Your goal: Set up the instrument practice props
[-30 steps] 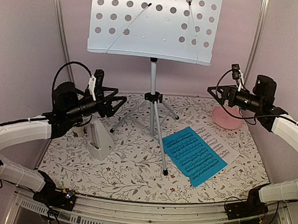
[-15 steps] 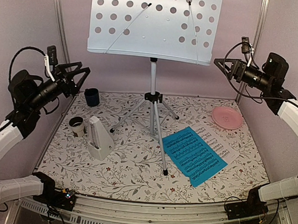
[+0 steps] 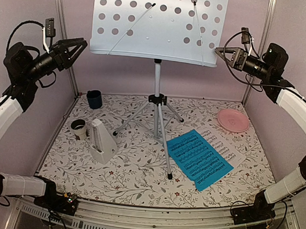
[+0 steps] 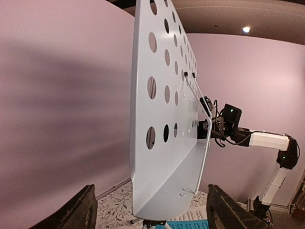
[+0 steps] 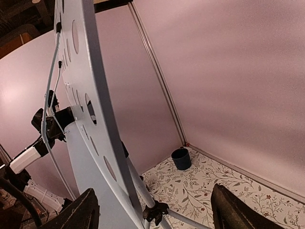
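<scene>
The pale grey-blue perforated music stand (image 3: 157, 27) is upright on its silver tripod (image 3: 156, 114) at the back middle. My left gripper (image 3: 79, 45) hangs open just off the desk's left edge. In the left wrist view that edge (image 4: 157, 119) sits between the fingers with gaps on both sides. My right gripper (image 3: 221, 55) is open at the desk's lower right corner, and the desk (image 5: 90, 119) runs between its fingers. The bright blue sheet (image 3: 199, 159) lies on the mat over the white sheet (image 3: 224, 146). The white metronome (image 3: 101, 141) stands front left.
A pink plate (image 3: 233, 120) lies at the back right. A dark blue cup (image 3: 94, 98) stands at the back left, and a small pale cup (image 3: 78, 127) is beside the metronome. Pink walls and metal posts close in the sides.
Both arms have risen from well above the mat to the height of the stand's desk. The left swung out left and up, and the right came in toward the desk's right corner.
</scene>
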You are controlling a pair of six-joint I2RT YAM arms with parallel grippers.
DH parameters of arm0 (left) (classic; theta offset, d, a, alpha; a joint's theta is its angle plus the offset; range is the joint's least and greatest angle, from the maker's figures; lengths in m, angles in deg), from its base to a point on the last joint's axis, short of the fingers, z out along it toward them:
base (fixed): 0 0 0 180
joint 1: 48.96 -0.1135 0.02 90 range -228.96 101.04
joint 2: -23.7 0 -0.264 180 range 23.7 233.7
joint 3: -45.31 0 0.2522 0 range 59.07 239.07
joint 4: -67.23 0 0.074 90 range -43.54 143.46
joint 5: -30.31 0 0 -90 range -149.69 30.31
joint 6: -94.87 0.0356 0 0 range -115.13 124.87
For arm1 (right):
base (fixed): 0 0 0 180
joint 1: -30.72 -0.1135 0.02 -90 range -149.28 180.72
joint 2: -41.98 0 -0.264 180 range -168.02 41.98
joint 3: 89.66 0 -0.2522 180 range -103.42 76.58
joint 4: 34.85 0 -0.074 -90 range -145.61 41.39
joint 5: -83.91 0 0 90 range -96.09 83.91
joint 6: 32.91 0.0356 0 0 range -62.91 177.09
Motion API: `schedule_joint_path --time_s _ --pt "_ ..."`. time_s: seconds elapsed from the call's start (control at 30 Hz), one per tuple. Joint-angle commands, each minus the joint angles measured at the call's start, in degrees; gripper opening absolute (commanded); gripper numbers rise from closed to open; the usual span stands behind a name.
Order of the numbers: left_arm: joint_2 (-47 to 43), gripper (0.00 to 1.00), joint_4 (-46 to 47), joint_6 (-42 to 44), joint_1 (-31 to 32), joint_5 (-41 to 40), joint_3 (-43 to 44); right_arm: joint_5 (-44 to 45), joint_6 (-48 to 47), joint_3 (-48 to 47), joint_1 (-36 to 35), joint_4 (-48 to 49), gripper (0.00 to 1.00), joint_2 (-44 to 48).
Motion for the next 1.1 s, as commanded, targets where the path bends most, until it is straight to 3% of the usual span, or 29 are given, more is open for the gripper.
schedule_joint_path --time_s 0.0,0.13,0.37,0.73,1.07 --pt "4.25 0.77 -1.75 0.02 -0.8 2.73 5.12 -4.35 1.9 -2.71 0.3 2.67 0.81 -2.11" --pt "7.64 0.68 -1.33 0.43 -0.83 4.34 7.37 -6.69 2.17 -2.46 0.22 3.78 0.77 -2.7" --pt "12.04 0.32 1.78 -0.89 -0.85 6.16 8.84 -7.94 2.25 -2.36 0.13 3.95 0.61 -2.97" --pt "12.75 0.02 7.05 -0.8 0.72 6.28 3.84 -8.57 2.65 -5.93 -1.4 3.98 0.45 -4.58" --pt "11.12 0.0 8.72 2.89 2.72 2.96 -3.83 -7.85 1.92 -7.82 -1.89 3.23 0.26 -5.04"
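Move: The stand desk's left edge, near its lower corner, is about 5 cm ahead of the left hand, 3 cm right and 1 cm lower; from there the post head is roughly 8 cm ahead, 21 cm right, 8 cm down, the metronome 4 cm ahead, 4 cm left, some 45 cm down. For the right hand the desk's right edge is about 3 cm left, 1 cm back and 1 cm up; the post head is about level, 20 cm left, 8 cm down, the pink plate 14 cm ahead, 22 cm right, 46 cm down. The left hand reaches forward about 5 cm onto the lower left edge of the stand's desk, easing slightly right, and shuts its fingers to pinch the thin plate, then draws back about 1.5 cm and sinks a little. Meanwhile the right hand shifts some 2 cm left and then rises about 2 cm, turning about 10 degrees counter-clockwise as its half-closing fingers come in around the desk's right edge. ##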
